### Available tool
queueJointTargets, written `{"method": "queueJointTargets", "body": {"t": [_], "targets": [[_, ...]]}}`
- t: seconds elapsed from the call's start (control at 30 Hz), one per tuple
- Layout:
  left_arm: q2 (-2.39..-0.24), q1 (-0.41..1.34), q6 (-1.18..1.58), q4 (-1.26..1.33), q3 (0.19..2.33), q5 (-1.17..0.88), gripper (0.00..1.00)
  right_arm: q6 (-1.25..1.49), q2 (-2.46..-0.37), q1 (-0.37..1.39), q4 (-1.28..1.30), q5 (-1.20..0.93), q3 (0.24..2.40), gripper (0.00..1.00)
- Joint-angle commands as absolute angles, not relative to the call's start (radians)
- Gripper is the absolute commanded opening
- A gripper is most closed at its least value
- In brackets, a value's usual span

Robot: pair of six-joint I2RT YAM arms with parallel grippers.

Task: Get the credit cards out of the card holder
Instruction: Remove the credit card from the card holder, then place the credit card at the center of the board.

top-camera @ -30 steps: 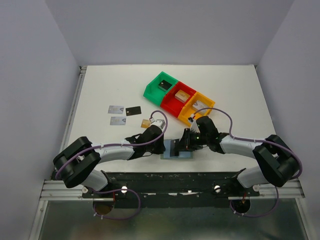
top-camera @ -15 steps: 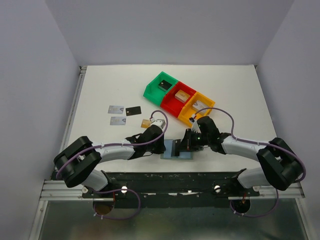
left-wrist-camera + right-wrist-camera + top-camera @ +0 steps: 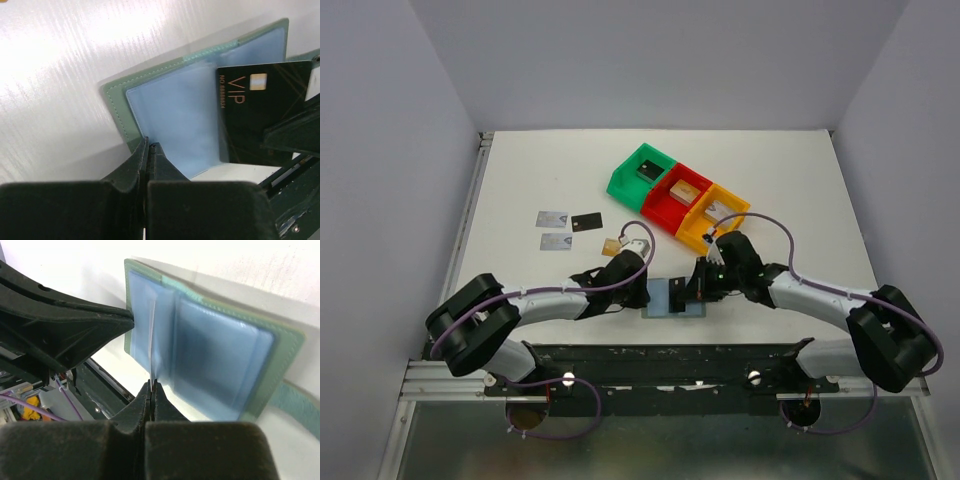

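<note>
The card holder [image 3: 665, 298] lies open near the table's front edge, green outside with blue sleeves [image 3: 175, 115]. My left gripper [image 3: 147, 145] is shut on its near edge and pins it from the left [image 3: 646, 292]. A black credit card marked VIP [image 3: 255, 120] stands part-way out of a sleeve. My right gripper [image 3: 151, 384] is shut on this card, which shows edge-on as a thin line [image 3: 152, 335] in the right wrist view. On the table to the far left lie two silver-grey cards [image 3: 553, 229], a black card [image 3: 587, 222] and a tan-gold card [image 3: 612, 246].
Green [image 3: 642, 170], red [image 3: 678, 195] and orange [image 3: 713, 215] bins stand in a diagonal row behind the grippers, each with a small item inside. The table's front edge and black rail [image 3: 670, 355] run just below the holder. Both arms nearly meet over the holder.
My right gripper has closed onto the black card's edge, and its arm has shifted a little to the right. The left gripper has stayed shut on the holder.
</note>
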State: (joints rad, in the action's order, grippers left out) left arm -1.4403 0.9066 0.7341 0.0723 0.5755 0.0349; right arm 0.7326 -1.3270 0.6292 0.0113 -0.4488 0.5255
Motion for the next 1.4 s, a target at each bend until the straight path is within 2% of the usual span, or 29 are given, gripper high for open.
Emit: {"method": "queueJointTargets", "body": {"t": [0.0, 0.37, 0.43, 0.5, 0.53, 0.63, 0.8, 1.03, 1.13, 1.37], "targets": [[-1.402, 0.913, 0.724, 0.002, 0.578, 0.067, 0.0, 0.674, -1.261, 0.635, 0.15, -0.377, 0.592, 0.0], [-1.293, 0.913, 0.707, -0.06, 0.623, 0.084, 0.0, 0.608, -1.144, 0.635, 0.324, -0.362, 0.676, 0.0], [-1.263, 0.913, 0.696, -0.075, 0.646, 0.072, 0.14, 0.591, -1.117, 0.635, 0.347, -0.37, 0.701, 0.0], [-1.226, 0.913, 0.689, -0.078, 0.667, 0.054, 0.4, 0.562, -1.091, 0.635, 0.363, -0.385, 0.721, 0.0], [-1.204, 0.913, 0.689, -0.081, 0.675, 0.045, 0.48, 0.545, -1.079, 0.635, 0.368, -0.399, 0.732, 0.0], [-1.143, 0.913, 0.683, -0.106, 0.701, 0.038, 0.64, 0.474, -1.034, 0.634, 0.374, -0.475, 0.756, 0.0], [-0.971, 0.89, 0.652, -0.023, 0.652, 0.002, 0.66, 0.355, -0.996, 0.634, 0.446, -0.662, 0.814, 0.0], [-0.602, 0.868, 0.54, 0.225, 0.443, -0.219, 0.65, 0.252, -0.989, 0.635, 0.554, -0.94, 0.876, 0.0], [-0.487, 0.851, 0.508, 0.219, 0.43, -0.355, 0.71, 0.251, -0.983, 0.637, 0.537, -1.043, 0.877, 0.0], [-0.532, 0.839, 0.537, 0.277, 0.463, -0.61, 0.72, 0.229, -1.015, 0.672, 0.558, -1.103, 0.928, 0.0]]}}
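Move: The shut left fingers are at the card holder's near-left edge; the black credit card, already pinched by the right hand, has its middle about 8 cm to the left hand's right and 2 cm ahead. The holder's middle lies roughly 7 cm right and 2 cm ahead of the left hand, and the gold card 16 cm ahead and 6 cm left. From the right hand, the black card reaches 3 cm left, 1 cm ahead and 2 cm down, over the holder, whose middle is 4 cm left, level fore and aft, and 4 cm below. The right hand lifts the black card about 18 cm, then back; the left rises some 26 cm off the holder, opening. ##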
